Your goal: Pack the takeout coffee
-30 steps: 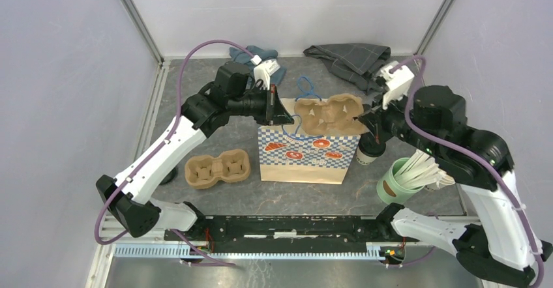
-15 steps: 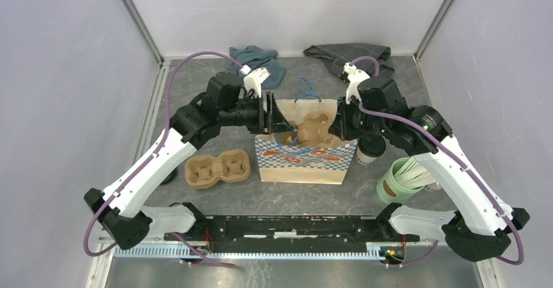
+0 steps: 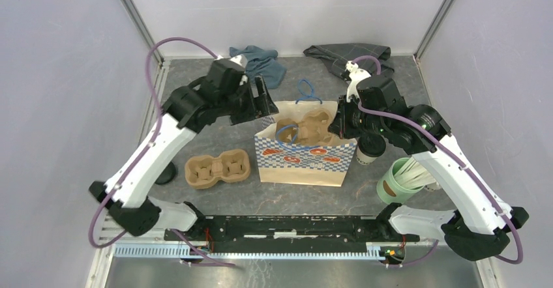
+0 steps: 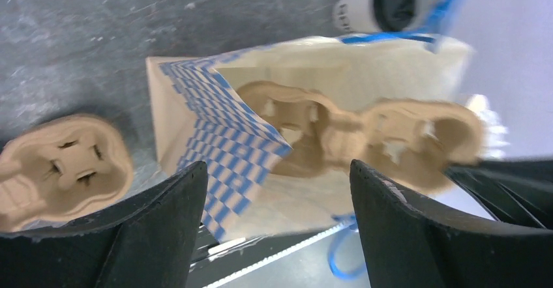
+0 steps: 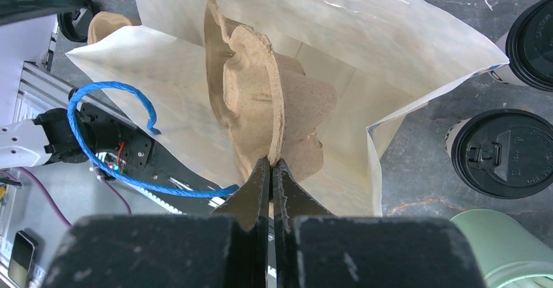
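Note:
The takeout coffee (image 3: 370,146), a white cup with a black lid, stands just right of the checked paper bag (image 3: 306,161); the right wrist view shows it (image 5: 503,154) with a second lidded cup (image 5: 535,24) beyond. My right gripper (image 5: 272,164) is shut on the edge of a brown pulp cup carrier (image 5: 251,79) that hangs upright inside the open bag (image 5: 404,47). My left gripper (image 3: 264,100) stands open and empty just left of the bag's rim. In its own view the gripper (image 4: 279,171) frames the bag (image 4: 215,112) and carrier (image 4: 365,131).
A second pulp carrier (image 3: 217,169) lies on the table left of the bag. A mint-green cup (image 3: 399,180) with white sticks stands at front right, under my right arm. A blue cloth (image 3: 261,60) and a dark grey cloth (image 3: 349,57) lie along the back wall.
My right gripper swung over and lowered the carrier into the bag. My left gripper let go of the bag's left rim, opened wide and drew back to the left.

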You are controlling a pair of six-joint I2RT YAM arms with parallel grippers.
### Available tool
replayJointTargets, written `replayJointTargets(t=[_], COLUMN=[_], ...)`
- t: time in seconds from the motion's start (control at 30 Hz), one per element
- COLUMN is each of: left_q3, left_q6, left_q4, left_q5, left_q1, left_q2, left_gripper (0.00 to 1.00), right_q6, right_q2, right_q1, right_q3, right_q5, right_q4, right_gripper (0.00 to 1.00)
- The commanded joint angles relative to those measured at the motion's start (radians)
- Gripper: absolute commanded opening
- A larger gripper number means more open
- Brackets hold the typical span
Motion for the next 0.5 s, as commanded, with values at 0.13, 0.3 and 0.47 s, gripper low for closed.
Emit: replayJointTargets(t=[0.13, 0.3, 0.47], left_q3=[0.094, 0.192, 0.221], left_q6=[0.005, 0.02, 0.028], left_q4=[-0.169, -0.245, -0.258], left_q5=[-0.231, -0.322, -0.386], left_q1=[-0.05, -0.094, -0.099], left_q2=[0.202, 0.293, 0.289], left_gripper=[0.81, 0.7, 0.5], right_q6=[0.025, 0.023, 0.022], right_q2=[-0.001, 0.002, 0.017], right_q1=[0.0, 0.0, 0.0], right_q3=[0.022, 0.022, 0.03], right_q5=[0.021, 0.044, 0.053], right_q4=[0.02, 0.014, 0.021], right_gripper=[0.0, 0.0, 0.0])
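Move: The left hand, open, has the paper bag's left rim about 8 cm below it, 3 cm ahead and 1 cm to its right. The tray in the bag's mouth is centred level with this hand, some 11 cm right and 7 cm below; the loose tray lies about 12 cm left, 6 cm back and 30 cm down. From the right hand, already pinching the tray's right end, that rim is roughly 21 cm left, 4 cm ahead and 6 cm below. Left hand sinks about 7 cm, edging forward to the bag's left rim, fingers part-closing; right keeps its tray. ##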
